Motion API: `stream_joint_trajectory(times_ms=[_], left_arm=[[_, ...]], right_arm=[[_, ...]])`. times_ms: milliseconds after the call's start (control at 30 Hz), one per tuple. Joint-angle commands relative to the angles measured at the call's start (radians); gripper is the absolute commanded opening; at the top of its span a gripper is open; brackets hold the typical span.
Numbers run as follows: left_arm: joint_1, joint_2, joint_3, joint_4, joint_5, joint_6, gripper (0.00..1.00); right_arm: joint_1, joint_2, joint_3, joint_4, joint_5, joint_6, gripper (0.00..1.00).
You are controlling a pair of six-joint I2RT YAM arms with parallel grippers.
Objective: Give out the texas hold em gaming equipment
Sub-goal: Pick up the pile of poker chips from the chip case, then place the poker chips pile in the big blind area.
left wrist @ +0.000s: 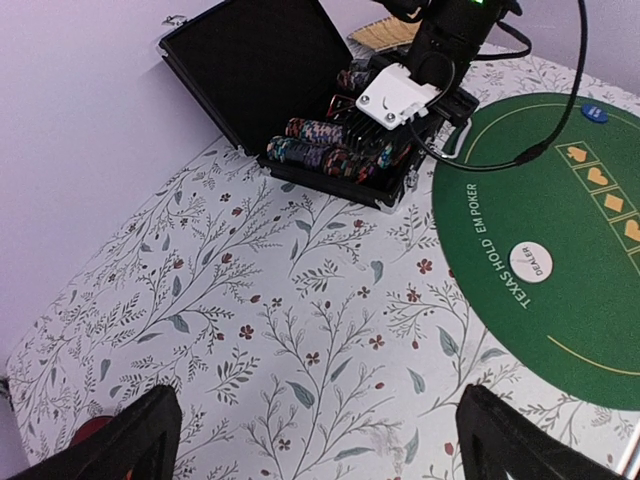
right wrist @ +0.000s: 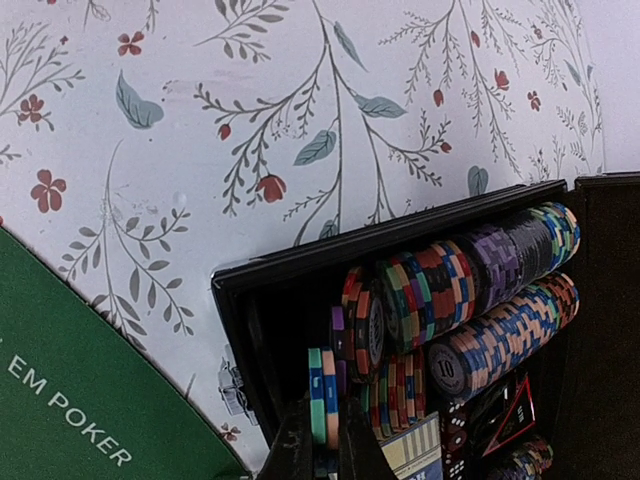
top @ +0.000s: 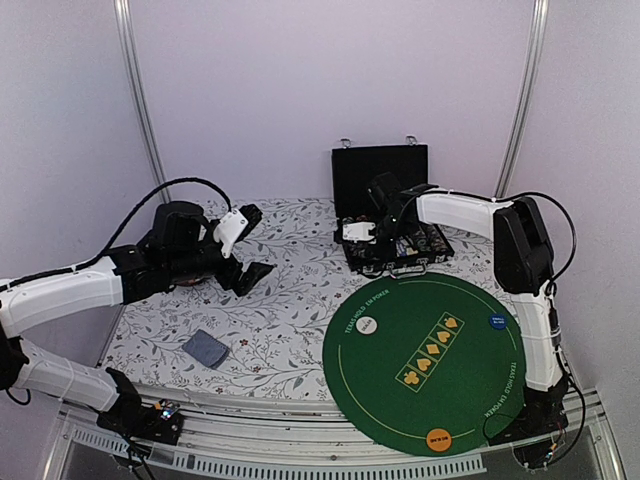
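Observation:
The open black case holds rows of striped poker chips. My right gripper reaches into the case's near end and is shut on two upright chips, one green-blue and one orange-blue. In the top view the right gripper is over the case. My left gripper is open and empty above the floral cloth, its fingers wide apart. A card deck with a blue-grey back lies at the near left. White, blue and orange discs lie on the green mat.
Dice and a striped card box lie in the case beside the chips. The case lid stands open at the back. A woven tan piece shows behind the case. A red object peeks in by the left finger.

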Motion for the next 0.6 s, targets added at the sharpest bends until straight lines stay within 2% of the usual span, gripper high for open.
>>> stream_joint_trajectory(times_ms=[0,333,567], left_arm=[[0.0,-0.02,-0.008,0.009,-0.011,0.008,0.98],[0.0,-0.029,-0.007,0.01,-0.009,0.007,0.98],[-0.002,-0.035,-0.005,0.01,-0.006,0.005,0.98]], right_arm=[[-0.002,-0.052,-0.006,0.037,-0.046,0.046,0.02],[-0.033,-0.159,-0.033,0.08,-0.164,0.19,0.02],[-0.051,-0.21,-0.068,0.102,-0.191,0.288,0.02]])
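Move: The right hand already has a couple of poker chips pinched upright, about 1 cm below its hand point, just over the case's front-left part. Roughly 4 cm lower, loose chips lie some 3 cm ahead and 5 cm left. The left chip row's middle is about 8 cm ahead and 6 cm left, and the card decks 4 cm ahead and 6 cm right. From the left hand, the held chips are around 16 cm ahead, 33 cm right and 15 cm down. Keeping its pinch on the upright chips, the right hand draws them up away from the loose chips and rows in the case, slowly at first and then faster, almost straight up by about 8 cm. As it rises the wrist tilts some 15 degrees, so that the fingers point more to the left; they stay closed. ##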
